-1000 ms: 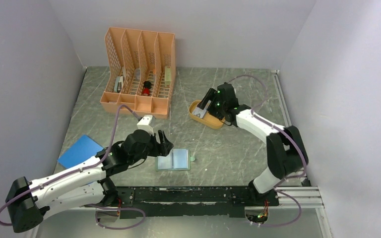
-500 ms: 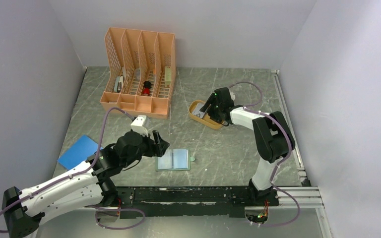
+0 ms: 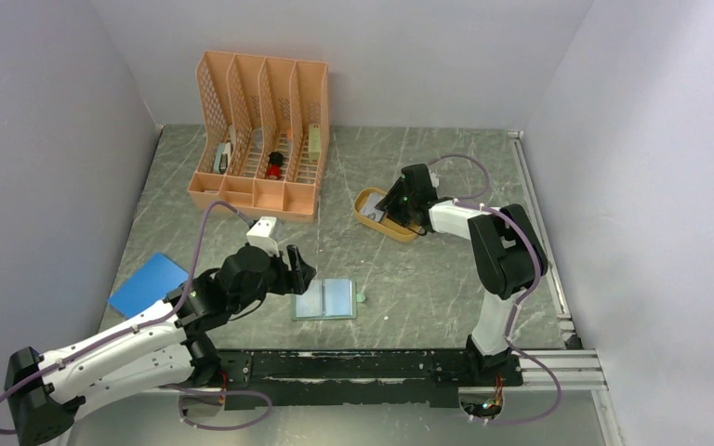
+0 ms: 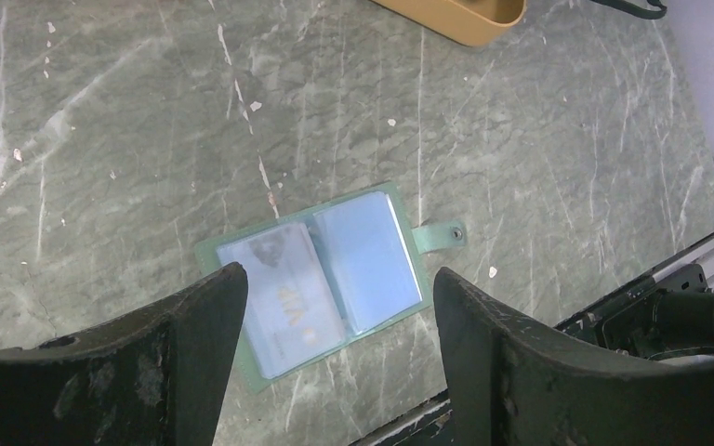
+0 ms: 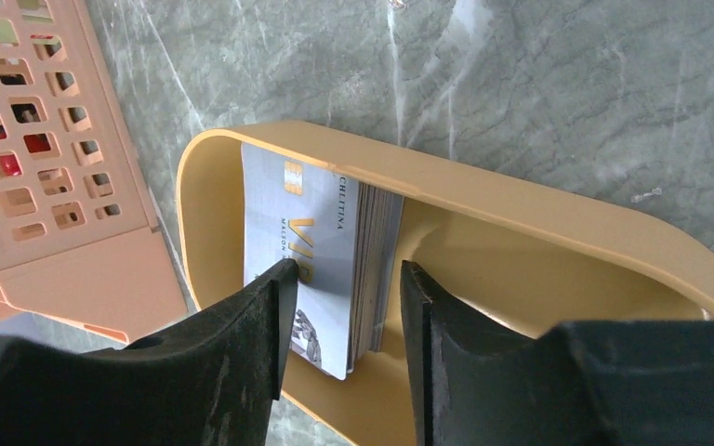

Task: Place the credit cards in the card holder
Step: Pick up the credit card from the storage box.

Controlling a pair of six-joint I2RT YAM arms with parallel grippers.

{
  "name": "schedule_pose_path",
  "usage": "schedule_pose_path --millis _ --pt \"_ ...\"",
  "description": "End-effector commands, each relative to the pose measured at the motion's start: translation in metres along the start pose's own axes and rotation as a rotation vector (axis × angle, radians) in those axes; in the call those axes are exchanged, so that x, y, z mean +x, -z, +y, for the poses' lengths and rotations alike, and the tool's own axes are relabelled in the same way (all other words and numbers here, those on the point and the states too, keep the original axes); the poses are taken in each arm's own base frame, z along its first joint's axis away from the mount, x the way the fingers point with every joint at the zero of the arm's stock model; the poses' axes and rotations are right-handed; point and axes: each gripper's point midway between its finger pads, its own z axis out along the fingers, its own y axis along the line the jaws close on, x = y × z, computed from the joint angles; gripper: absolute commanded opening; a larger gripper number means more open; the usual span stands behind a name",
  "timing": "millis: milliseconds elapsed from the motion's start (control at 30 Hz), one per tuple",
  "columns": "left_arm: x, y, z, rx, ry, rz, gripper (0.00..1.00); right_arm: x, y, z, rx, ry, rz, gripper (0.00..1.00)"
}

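Note:
The card holder (image 3: 325, 299) (image 4: 321, 279) lies open and flat on the table, pale teal inside, and one card (image 4: 279, 283) shows in its left pocket. My left gripper (image 3: 299, 268) (image 4: 337, 272) hovers open just above and left of it, holding nothing. The credit cards (image 5: 321, 242) (image 3: 378, 216) lie face up as a stack in the orange oval tray (image 5: 521, 214) (image 3: 400, 232). My right gripper (image 5: 349, 267) (image 3: 392, 209) is down in the tray with its fingers either side of the stack. A gap shows between the right finger and the cards.
An orange file organiser (image 3: 260, 130) (image 5: 37, 139) with small items stands at the back left, close to the tray. A bright blue sheet (image 3: 149, 283) lies at the left. A black rail (image 3: 372, 364) runs along the near edge.
My right gripper has dropped into the tray and its jaws have narrowed round the card stack. The left arm has drawn back slightly to the left, still open.

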Motion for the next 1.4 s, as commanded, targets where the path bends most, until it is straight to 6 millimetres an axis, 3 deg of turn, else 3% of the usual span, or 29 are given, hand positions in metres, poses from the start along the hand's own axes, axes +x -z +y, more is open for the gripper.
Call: schedule_pose_path --millis 0,300,600,1000,1200,1367 --pt "-0.007 0.0 0.002 -0.018 -0.011 -0.022 0.77 0.001 -0.001 -0.012 0.025 -0.008 -0.006 0.47" --pt "-0.007 0.001 0.003 -0.02 -0.009 -0.023 0.77 -0.003 0.01 -0.021 0.023 -0.018 -0.022 0.42" --pt "-0.007 0.001 0.002 -0.018 -0.005 -0.021 0.77 -0.006 0.018 -0.017 -0.001 -0.013 -0.029 0.34" --pt "-0.008 0.003 0.003 -0.019 0.0 -0.025 0.77 -0.016 0.036 0.004 -0.059 -0.02 -0.042 0.18" --pt "-0.008 0.003 0.003 -0.019 0.003 -0.027 0.77 -0.019 0.043 0.012 -0.072 -0.028 -0.04 0.01" --pt "-0.008 0.004 0.003 -0.02 0.002 -0.024 0.77 -0.019 0.044 0.015 -0.079 -0.035 -0.027 0.0"
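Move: Up at the left end of the storage box, the credit cards sit in a tilted stack about 2 cm to the right hand's left, 1 cm ahead and 1 cm below it. The box's middle is some 2 cm to that hand's right and 1 cm back. The open card holder lies roughly 19 cm back and 13 cm left. From the waiting left hand, the cards are about 21 cm ahead, 15 cm right and 14 cm down. Drawing the half-open right fingers across the card stack, the hand first slides about 1.5 cm right and 1 cm back, towards the empty end of the storage box, staying low. It then rises some 3.5 cm while the fingers, narrowing all along, close completely just above the cards; whether they catch a card's edge can't be seen. ##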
